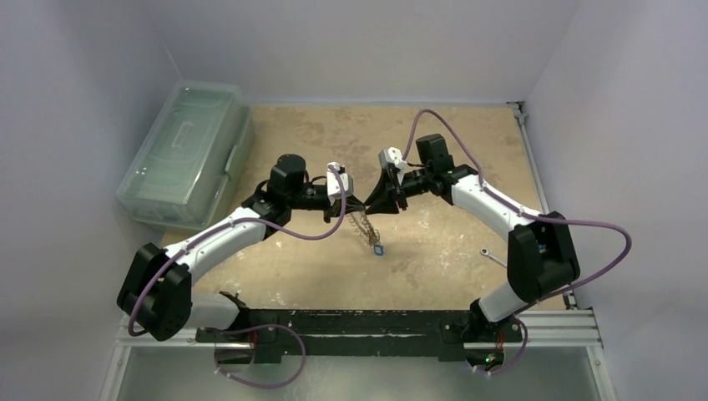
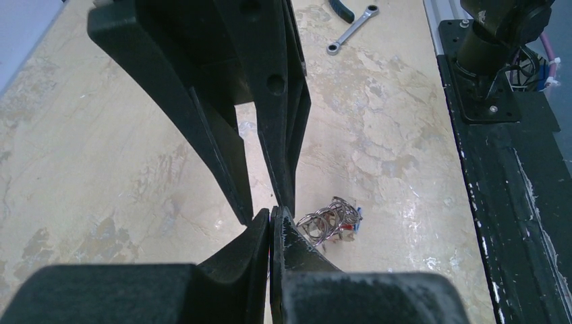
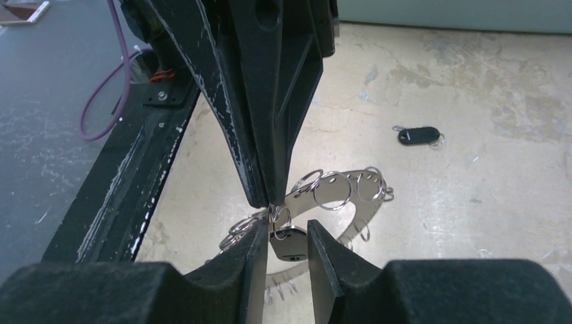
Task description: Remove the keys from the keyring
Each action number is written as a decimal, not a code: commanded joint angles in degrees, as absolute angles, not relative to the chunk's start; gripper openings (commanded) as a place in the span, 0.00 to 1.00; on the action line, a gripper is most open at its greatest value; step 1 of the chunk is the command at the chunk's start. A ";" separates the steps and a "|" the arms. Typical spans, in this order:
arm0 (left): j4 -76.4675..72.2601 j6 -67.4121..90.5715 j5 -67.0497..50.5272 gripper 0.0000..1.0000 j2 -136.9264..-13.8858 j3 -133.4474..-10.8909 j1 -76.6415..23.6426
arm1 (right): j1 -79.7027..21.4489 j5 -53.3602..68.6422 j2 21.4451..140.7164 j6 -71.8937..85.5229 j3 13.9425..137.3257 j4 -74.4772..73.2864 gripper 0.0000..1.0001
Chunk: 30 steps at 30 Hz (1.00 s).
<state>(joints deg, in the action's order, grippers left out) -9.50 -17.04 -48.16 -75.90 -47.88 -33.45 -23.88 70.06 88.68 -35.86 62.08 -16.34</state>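
The keyring (image 3: 335, 182) is a flat silvery perforated band carrying small split rings, and it hangs in the air between the two arms (image 1: 364, 224). My left gripper (image 2: 272, 217) is shut, pinching the keyring at a small split ring by its upper edge. The right gripper (image 3: 288, 229) faces it with jaws apart. A black-headed key (image 3: 291, 244) dangles between its fingers, with a thin gap on each side. More keys (image 2: 334, 219) bunch below the left fingers. A blue-headed key (image 1: 378, 249) hangs lowest.
On the table lie a silver spanner (image 2: 352, 27), also seen right of centre (image 1: 493, 257), a dark plier handle (image 2: 342, 8) and a black key fob (image 3: 418, 135). A clear lidded plastic box (image 1: 184, 150) stands at the back left. The black base rail (image 1: 351, 322) runs along the near edge.
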 commanded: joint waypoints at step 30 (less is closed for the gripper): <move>20.32 -40.20 -51.30 0.48 -77.66 -57.25 -26.11 | -25.19 60.80 90.63 -36.54 66.07 -22.95 0.00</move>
<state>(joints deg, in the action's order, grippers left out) 3.60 -24.38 -49.41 -77.80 -51.92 -27.92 -24.71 66.28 90.74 -34.92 61.84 -16.99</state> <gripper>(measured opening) 0.414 0.004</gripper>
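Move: The small ring at the top of the keyring's oval plate is pinched in the left fingertips, about 1 cm to the left of and 1 cm below the open right hand. For the left hand, those right fingertips are about 1 cm to the right and 1 cm up. From the right hand, the hanging plate's middle is some 3 cm back, 1 cm left and 4 cm down, the blue tag roughly 7 cm back, 2 cm right and 6 cm down, and the black fob on the table about 6 cm ahead, 16 cm left and 18 cm below. The right hand sinks about 1 cm, edging slightly left to the ring in the left fingertips, and its part-open fingers shut on that ring while the left hand holds nearly still. Only then do the left fingers open and let go, backing off about 4 cm to the left, forward and down, as the right hand keeps its pinch and lowers about another centimetre. ##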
